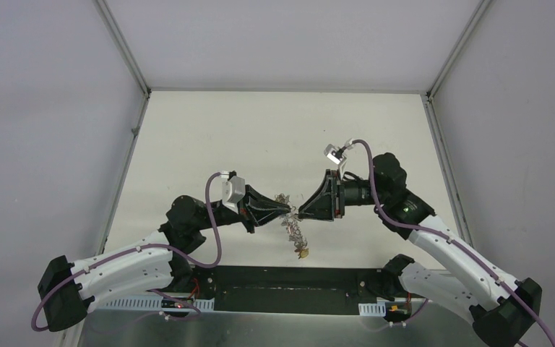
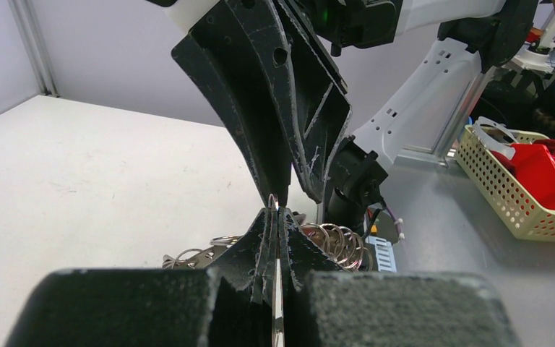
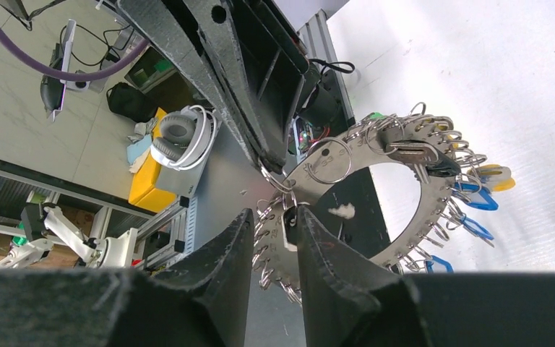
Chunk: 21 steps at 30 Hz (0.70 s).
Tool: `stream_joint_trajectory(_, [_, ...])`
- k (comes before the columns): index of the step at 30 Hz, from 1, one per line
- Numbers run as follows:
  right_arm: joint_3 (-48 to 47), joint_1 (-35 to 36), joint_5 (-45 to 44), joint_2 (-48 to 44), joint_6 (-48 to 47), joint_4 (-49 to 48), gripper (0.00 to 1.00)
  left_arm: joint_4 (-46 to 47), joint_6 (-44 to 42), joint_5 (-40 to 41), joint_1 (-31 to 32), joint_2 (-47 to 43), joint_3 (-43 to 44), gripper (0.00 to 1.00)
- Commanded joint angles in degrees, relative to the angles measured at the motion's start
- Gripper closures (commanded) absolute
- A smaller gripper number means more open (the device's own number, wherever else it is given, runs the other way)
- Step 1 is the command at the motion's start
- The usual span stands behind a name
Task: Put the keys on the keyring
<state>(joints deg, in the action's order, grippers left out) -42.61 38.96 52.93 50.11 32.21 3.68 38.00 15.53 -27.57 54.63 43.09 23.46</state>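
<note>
The keyring (image 3: pixel 405 238) is a large flat silver ring fringed with small split rings and blue and yellow tags. It hangs in the air between the two arms, above the table. My left gripper (image 1: pixel 287 211) is shut on a small split ring, which shows at its fingertips (image 2: pixel 277 214). My right gripper (image 3: pixel 271 217) faces it with its jaws apart, and the ring's numbered rim lies between them, close to the right finger. A metal key with a black head (image 3: pixel 420 153) hangs on the ring's upper part.
The white table (image 1: pixel 274 137) stretches behind the arms, walled on three sides. A black strip (image 1: pixel 289 278) and the arm bases run along the near edge. Off the table, a cream basket (image 2: pixel 527 181) holds red items.
</note>
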Motion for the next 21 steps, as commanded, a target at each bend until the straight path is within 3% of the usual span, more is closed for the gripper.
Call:
stream_joint_trajectory(1, [0.3, -0.2, -1.5, -1.8, -1.1, -1.4, 0.72, 5.2, -0.9, -0.4, -0.4, -1.5, 1.1, 1.0])
stream_joint_trajectory(10, [0.2, -0.1, -0.7, 0.8, -0.8, -2.0, 0.77, 5.2, -0.8, -0.6, -0.4, -1.7, 1.2, 1.0])
stream_joint_trajectory(21, [0.3, -0.1, 0.3, 2.9, 0.4, -3.5, 1.0, 5.4, -0.8, -0.8, -0.4, -1.2, 1.4, 1.0])
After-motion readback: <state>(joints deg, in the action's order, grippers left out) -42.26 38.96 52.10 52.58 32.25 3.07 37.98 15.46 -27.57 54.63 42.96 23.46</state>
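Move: The small ring stands in my left fingertips. The edge where it joins the keyring, which I go for, is about 1 cm ahead, 1 cm left and 1 cm below my open right fingers, and about 1 cm right of and 1 cm below my left hand, level fore and aft. From my right hand, the left fingertips lie 2 cm left and 1 cm ahead at the same height; the keyring's middle hangs 6 cm lower, 1 cm back and 1 cm left. I keep my left hand still, shut on the small ring. My right hand eases down and forward, about 1.5 cm in all and slightly left towards the left fingertips, while its fingers close from about a third open to shut, coming to pinch where the small ring meets the keyring. ##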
